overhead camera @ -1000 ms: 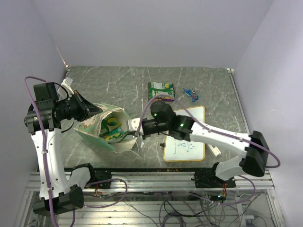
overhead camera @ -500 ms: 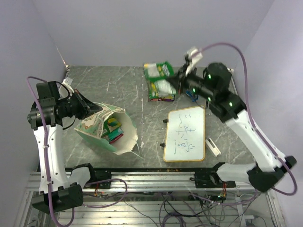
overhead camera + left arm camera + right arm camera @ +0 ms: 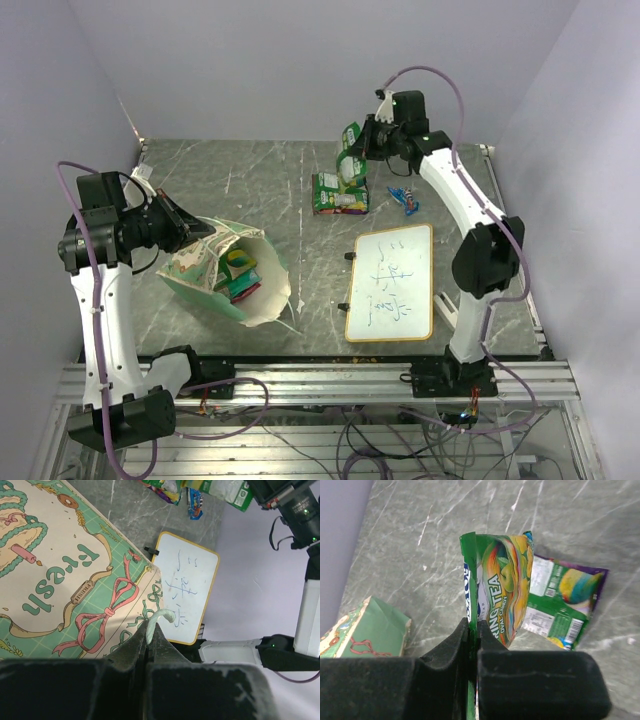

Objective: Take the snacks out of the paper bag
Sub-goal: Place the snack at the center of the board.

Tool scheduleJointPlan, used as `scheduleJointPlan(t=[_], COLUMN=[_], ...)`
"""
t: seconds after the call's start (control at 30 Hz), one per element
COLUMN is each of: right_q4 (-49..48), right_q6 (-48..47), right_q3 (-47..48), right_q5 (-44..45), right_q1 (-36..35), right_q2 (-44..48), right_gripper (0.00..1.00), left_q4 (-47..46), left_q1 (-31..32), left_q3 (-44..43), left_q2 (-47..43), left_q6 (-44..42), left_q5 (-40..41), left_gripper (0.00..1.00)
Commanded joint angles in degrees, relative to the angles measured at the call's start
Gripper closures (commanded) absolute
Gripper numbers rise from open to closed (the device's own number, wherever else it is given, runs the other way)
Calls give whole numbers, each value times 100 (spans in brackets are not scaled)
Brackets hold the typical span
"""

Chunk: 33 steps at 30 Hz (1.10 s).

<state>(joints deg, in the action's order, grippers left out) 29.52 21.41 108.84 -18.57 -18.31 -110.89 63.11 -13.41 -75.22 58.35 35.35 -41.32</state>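
The paper bag (image 3: pixel 215 270) lies on its side at the left of the table, mouth toward the middle, with snacks (image 3: pixel 240 275) showing inside. My left gripper (image 3: pixel 190 232) is shut on the bag's string handle (image 3: pixel 160 617) and holds its top edge up. At the back of the table my right gripper (image 3: pixel 370 140) is shut on the edge of a green snack packet (image 3: pixel 350 145), which hangs above the table. Under it lies a purple-and-green packet (image 3: pixel 340 193). A small blue wrapped candy (image 3: pixel 405 198) lies to the right of that packet.
A whiteboard (image 3: pixel 392 282) with writing lies flat at the right of the middle, and a small white eraser (image 3: pixel 452 312) sits by its right edge. The wall stands close behind the right gripper.
My right arm has swung from the bag's mouth to the back of the table, carrying the green packet. The left gripper and the bag have stayed in place.
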Motion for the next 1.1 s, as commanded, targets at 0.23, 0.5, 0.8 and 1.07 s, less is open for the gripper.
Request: scheduleJointPlan(t=[0.23, 0.5, 0.8, 1.07], right_q4=[-889, -2308, -2629, -2534], right_q6=[1331, 2283, 2416, 2175], right_q3=[284, -666, -1265, -1474], right_q5=[-1470, -2092, -2290, -2292], right_q1=[70, 441, 849, 1114], right_q2=[-752, -1001, -1377, -1600], right_gripper=[100, 100, 100, 100], left_q4=[197, 198, 245, 168], left_q1=[13, 11, 16, 12], left_q3=[-291, -354, -423, -329], left_q2=[44, 177, 238, 230], left_q6=[-231, -309, -395, -338], left_q5=[90, 55, 84, 78], left_gripper=[93, 93, 93, 93])
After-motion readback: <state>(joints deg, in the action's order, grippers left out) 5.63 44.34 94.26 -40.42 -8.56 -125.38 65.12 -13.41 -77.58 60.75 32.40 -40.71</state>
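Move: The right hand holds the green snack bag hanging by its edge. The snack pile it goes to lies some 8 cm ahead of that hand, about 2 cm left and 20 cm below. The small blue snack lies about 17 cm right of the pile and level with it; the whiteboard's middle is roughly 20 cm back from the hand and 12 cm to its right. For the left hand, the pile is about 34 cm ahead, 27 cm right and 25 cm below. Swinging some 4 cm left at first, the right hand then drops steeply while curving back to the right and a little forward, about 14 cm down in all, bringing the green snack bag down to the snack pile. The wrist tips down and rolls its left side up, each a good 20 degrees; the fingers stay pinched on the bag's edge. ##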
